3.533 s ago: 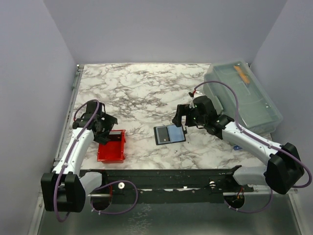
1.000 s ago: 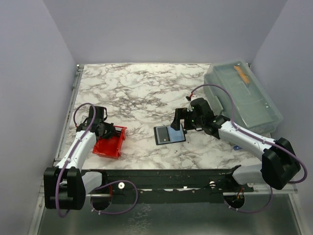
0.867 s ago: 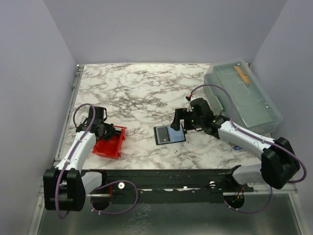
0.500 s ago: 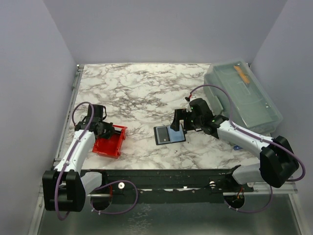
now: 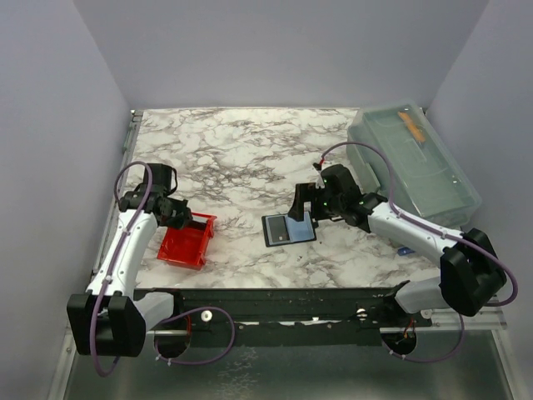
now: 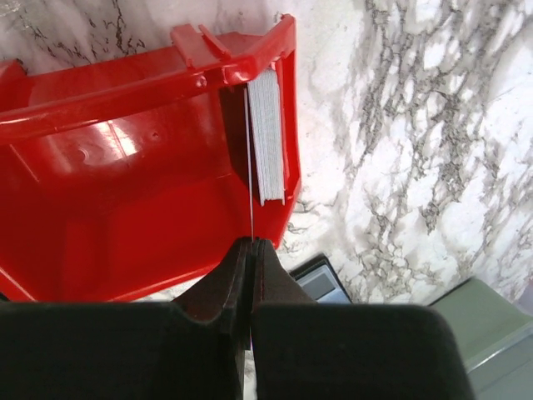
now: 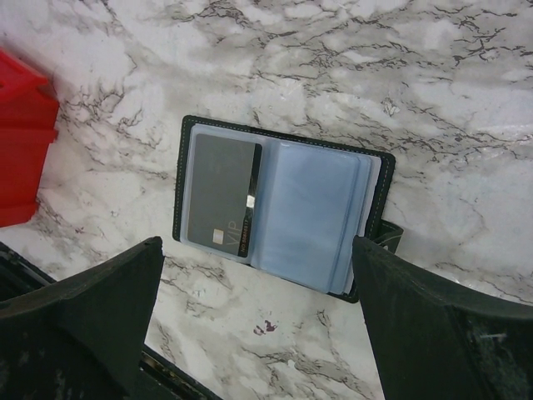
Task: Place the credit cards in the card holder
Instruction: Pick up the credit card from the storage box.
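The card holder [image 5: 288,228] lies open on the marble table, a grey card [image 7: 221,192] in its left sleeve and blue clear sleeves [image 7: 312,212] on its right. My right gripper [image 7: 256,250] hovers open just above it, a finger on each side. A stack of credit cards [image 6: 268,142] stands on edge against the right wall of the red tray [image 6: 125,175]. My left gripper [image 6: 251,246] is shut on one thin card [image 6: 250,167], seen edge-on, above the tray. In the top view my left gripper [image 5: 176,215] is at the tray's [image 5: 185,243] far left corner.
A large translucent lidded box [image 5: 416,162] stands at the back right, behind my right arm. A small blue object [image 5: 402,250] peeks out beside my right arm. The black rail [image 5: 275,304] runs along the table's near edge.
My left gripper has risen and drawn back to the left from the red tray, with a thin card in it. The tray has shifted and turned slightly. My right gripper has edged left over the holder.
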You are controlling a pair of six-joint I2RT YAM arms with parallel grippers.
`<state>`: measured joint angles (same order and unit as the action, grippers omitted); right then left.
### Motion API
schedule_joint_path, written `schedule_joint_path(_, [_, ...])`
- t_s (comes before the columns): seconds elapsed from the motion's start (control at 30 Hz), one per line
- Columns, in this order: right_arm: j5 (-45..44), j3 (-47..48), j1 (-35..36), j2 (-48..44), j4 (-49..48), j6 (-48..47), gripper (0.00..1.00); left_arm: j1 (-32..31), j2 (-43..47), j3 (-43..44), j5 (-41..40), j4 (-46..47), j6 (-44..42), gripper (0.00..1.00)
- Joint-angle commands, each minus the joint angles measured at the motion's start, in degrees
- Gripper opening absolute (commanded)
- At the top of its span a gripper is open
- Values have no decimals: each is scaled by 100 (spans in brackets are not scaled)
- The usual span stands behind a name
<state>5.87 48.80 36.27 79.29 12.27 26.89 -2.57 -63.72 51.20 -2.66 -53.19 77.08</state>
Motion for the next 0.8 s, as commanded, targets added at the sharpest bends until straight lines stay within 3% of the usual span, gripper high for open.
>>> schedule_joint_path(0.0, [105,268,-6,69,215,-133,97,24,65,676,-119,-409,-473,0])
schedule_joint_path(0.13, [51,390,-10,40,432,-221,97,-276,-86,1400,145,143,-1737,0])
schedule_joint_path(0.3, [385,410,-19,-143,399,-325,98,-1245,-331,1088,2206,2295,-2926,0])
schedule_joint_path(0.5, [2153,389,-293,-386,-56,54,100,-2458,-1533,1090,3936,3608,-3843,0])
schedule_joint_path(0.77, [2907,348,-808,-1021,-414,863,96,-2608,-1411,863,4953,4307,-4575,0])
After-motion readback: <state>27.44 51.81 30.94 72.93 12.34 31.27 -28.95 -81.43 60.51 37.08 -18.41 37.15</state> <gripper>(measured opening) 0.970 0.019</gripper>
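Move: The credit card is already pinched in my left fingers, clear of the storage box, whose middle lies about 5 cm back and 9 cm below. My right hand's open fingers wait some 31 cm to the right and 3 cm farther out, about level. The open card holder lies roughly 28 cm to my left hand's right, 11 cm down. From my right hand, the card is about 31 cm left and 2 cm back; the holder is 3 cm left, 3 cm back, 9 cm below. I keep the card pinched and lift my left hand forward out over the storage box, rising about 10 cm, then sweep it some 24 cm right towards my right hand, sinking a little, drawing back and swinging the fingers about 80 degrees clockwise. My right hand stays open, rises about 8 cm off the holder, and rolls its left side up to meet the card. ##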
